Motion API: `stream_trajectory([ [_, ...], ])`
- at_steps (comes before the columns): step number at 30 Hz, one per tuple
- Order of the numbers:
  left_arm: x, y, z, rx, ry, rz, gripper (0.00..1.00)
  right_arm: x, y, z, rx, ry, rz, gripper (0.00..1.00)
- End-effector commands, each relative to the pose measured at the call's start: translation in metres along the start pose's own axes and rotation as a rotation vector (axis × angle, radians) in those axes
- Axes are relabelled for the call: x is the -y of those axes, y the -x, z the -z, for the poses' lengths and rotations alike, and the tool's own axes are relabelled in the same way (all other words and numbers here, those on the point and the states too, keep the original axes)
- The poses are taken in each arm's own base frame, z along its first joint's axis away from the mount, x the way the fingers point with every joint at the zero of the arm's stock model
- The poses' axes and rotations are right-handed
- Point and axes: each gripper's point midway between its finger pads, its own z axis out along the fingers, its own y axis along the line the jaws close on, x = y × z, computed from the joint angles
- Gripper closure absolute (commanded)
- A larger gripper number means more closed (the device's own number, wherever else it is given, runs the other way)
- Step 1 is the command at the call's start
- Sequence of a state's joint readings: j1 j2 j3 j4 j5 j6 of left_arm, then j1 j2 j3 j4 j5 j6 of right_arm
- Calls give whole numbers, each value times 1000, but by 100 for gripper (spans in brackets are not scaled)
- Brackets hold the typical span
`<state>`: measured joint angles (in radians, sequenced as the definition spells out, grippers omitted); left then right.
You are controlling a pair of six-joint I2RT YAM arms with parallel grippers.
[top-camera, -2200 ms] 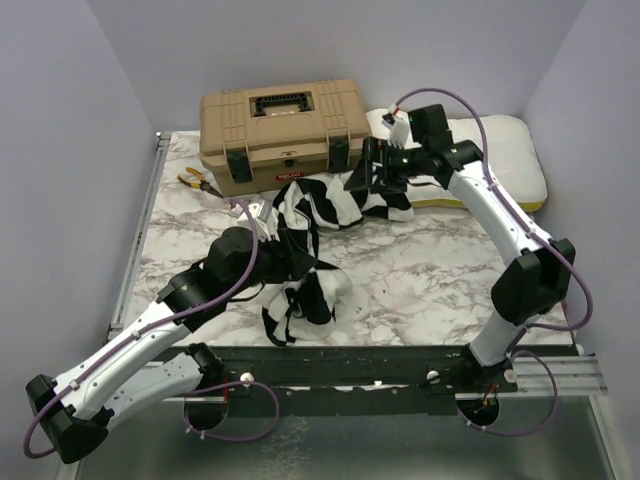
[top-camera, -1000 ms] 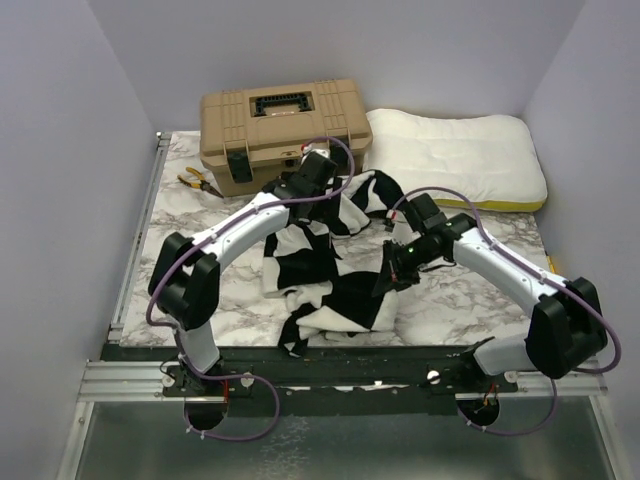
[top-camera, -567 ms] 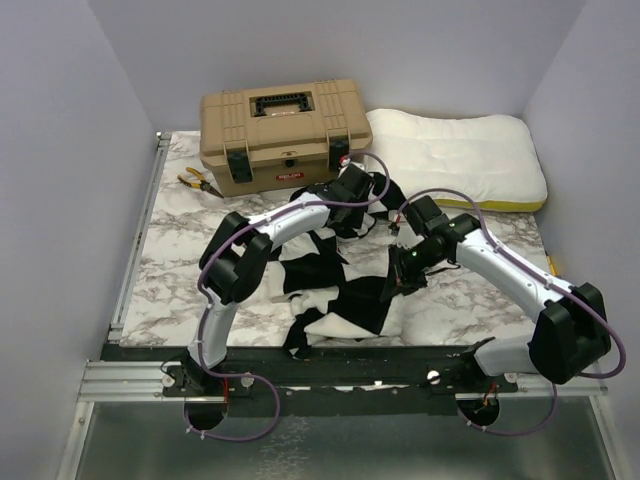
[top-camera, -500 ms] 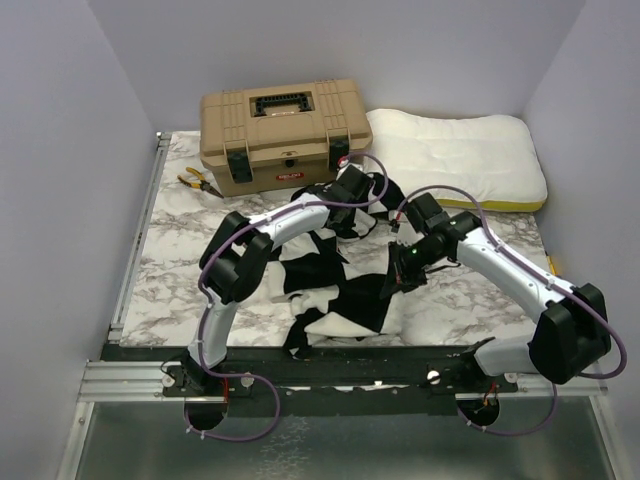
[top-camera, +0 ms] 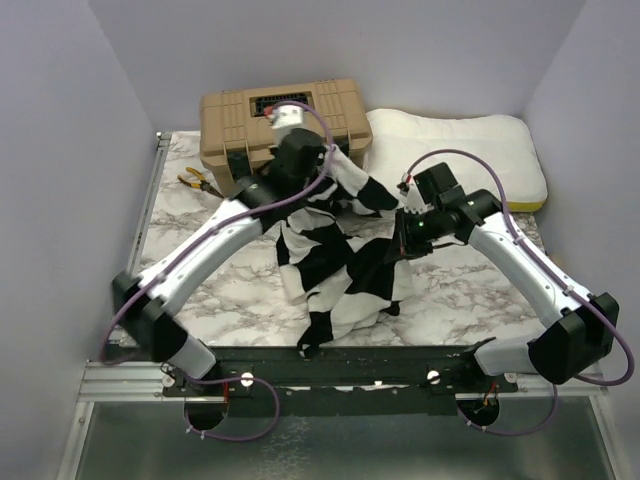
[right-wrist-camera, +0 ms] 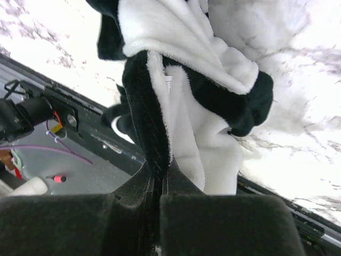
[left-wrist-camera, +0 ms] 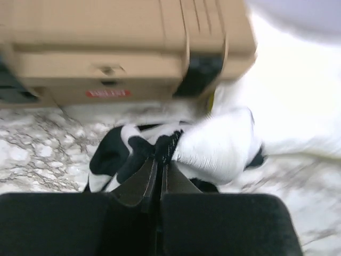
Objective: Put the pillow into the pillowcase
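The black-and-cream checkered pillowcase (top-camera: 335,250) hangs lifted between both arms, its lower end trailing to the table's front edge. My left gripper (top-camera: 322,172) is shut on its upper edge just in front of the toolbox; in the left wrist view the pillowcase (left-wrist-camera: 213,152) is pinched at my left gripper (left-wrist-camera: 160,160). My right gripper (top-camera: 400,238) is shut on the cloth's right side, and the right wrist view shows the pillowcase (right-wrist-camera: 176,117) clamped in my right gripper (right-wrist-camera: 159,178). The white pillow (top-camera: 470,150) with its yellow edge lies at the back right, untouched.
A tan toolbox (top-camera: 260,125) stands at the back, left of the pillow; it fills the top of the left wrist view as the toolbox (left-wrist-camera: 106,48). Yellow-handled pliers (top-camera: 197,180) lie at its left. The marble tabletop (top-camera: 190,225) ends at a dark front rail (top-camera: 400,362).
My left gripper has shut on the pillowcase's upper edge and lifted it up and back toward the toolbox. The right gripper has come down and shut on the right side, so the cloth now hangs.
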<state>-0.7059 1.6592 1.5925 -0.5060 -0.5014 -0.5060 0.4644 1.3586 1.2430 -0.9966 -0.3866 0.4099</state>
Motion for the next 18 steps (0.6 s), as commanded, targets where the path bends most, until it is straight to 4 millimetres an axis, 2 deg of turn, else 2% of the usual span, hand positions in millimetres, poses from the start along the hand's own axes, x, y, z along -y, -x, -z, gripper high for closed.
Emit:
stream_trajectory([
  [1, -79, 91, 105, 371, 173, 381, 100, 5, 25, 22, 117, -55, 35, 100],
  [4, -135, 108, 161, 538, 278, 521, 100, 7, 26, 19, 108, -50, 32, 100],
  [6, -168, 114, 192, 623, 368, 549, 100, 8, 23, 15, 87, -39, 34, 100],
  [9, -203, 113, 221, 674, 523, 488, 100, 8, 16, 5, 43, -15, 29, 100],
  [10, -210, 110, 224, 667, 573, 448, 100, 8, 13, 1, 22, -5, 23, 98],
  [14, -228, 99, 228, 618, 737, 325, 100, 16, 4, -13, -46, -16, -5, 82],
  [16, -235, 93, 217, 568, 780, 278, 100, 22, 2, -19, -60, -42, -9, 60],
  [18, -243, 86, 192, 460, 790, 228, 99, 31, 3, -23, -67, -81, -6, 38],
])
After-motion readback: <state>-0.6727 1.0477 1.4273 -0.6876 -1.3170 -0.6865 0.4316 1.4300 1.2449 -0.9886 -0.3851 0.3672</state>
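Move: The left hand holds one end of the pillowcase. The open table it is carried towards lies about 25 cm left, 13 cm back and 26 cm below; the toolbox is roughly 15 cm ahead and 9 cm left, the pliers 9 cm ahead and 32 cm left, the hanging pillowcase's middle about 12 cm back and 6 cm right. From the right hand, pinching the near right edge, that middle is some 6 cm ahead, 9 cm left and 12 cm lower. Fast to the left, up and back, the left hand sweeps its pinched end of the pillowcase away from the toolbox, about 25 cm sideways and nearly 20 cm up, then starts sinking; the wrist swings counter-clockwise some 45 degrees and tips its fingers up. The right hand stays nearly in place, keeping hold at first, then dips about 3 cm as its fingers open halfway to release its edge. ##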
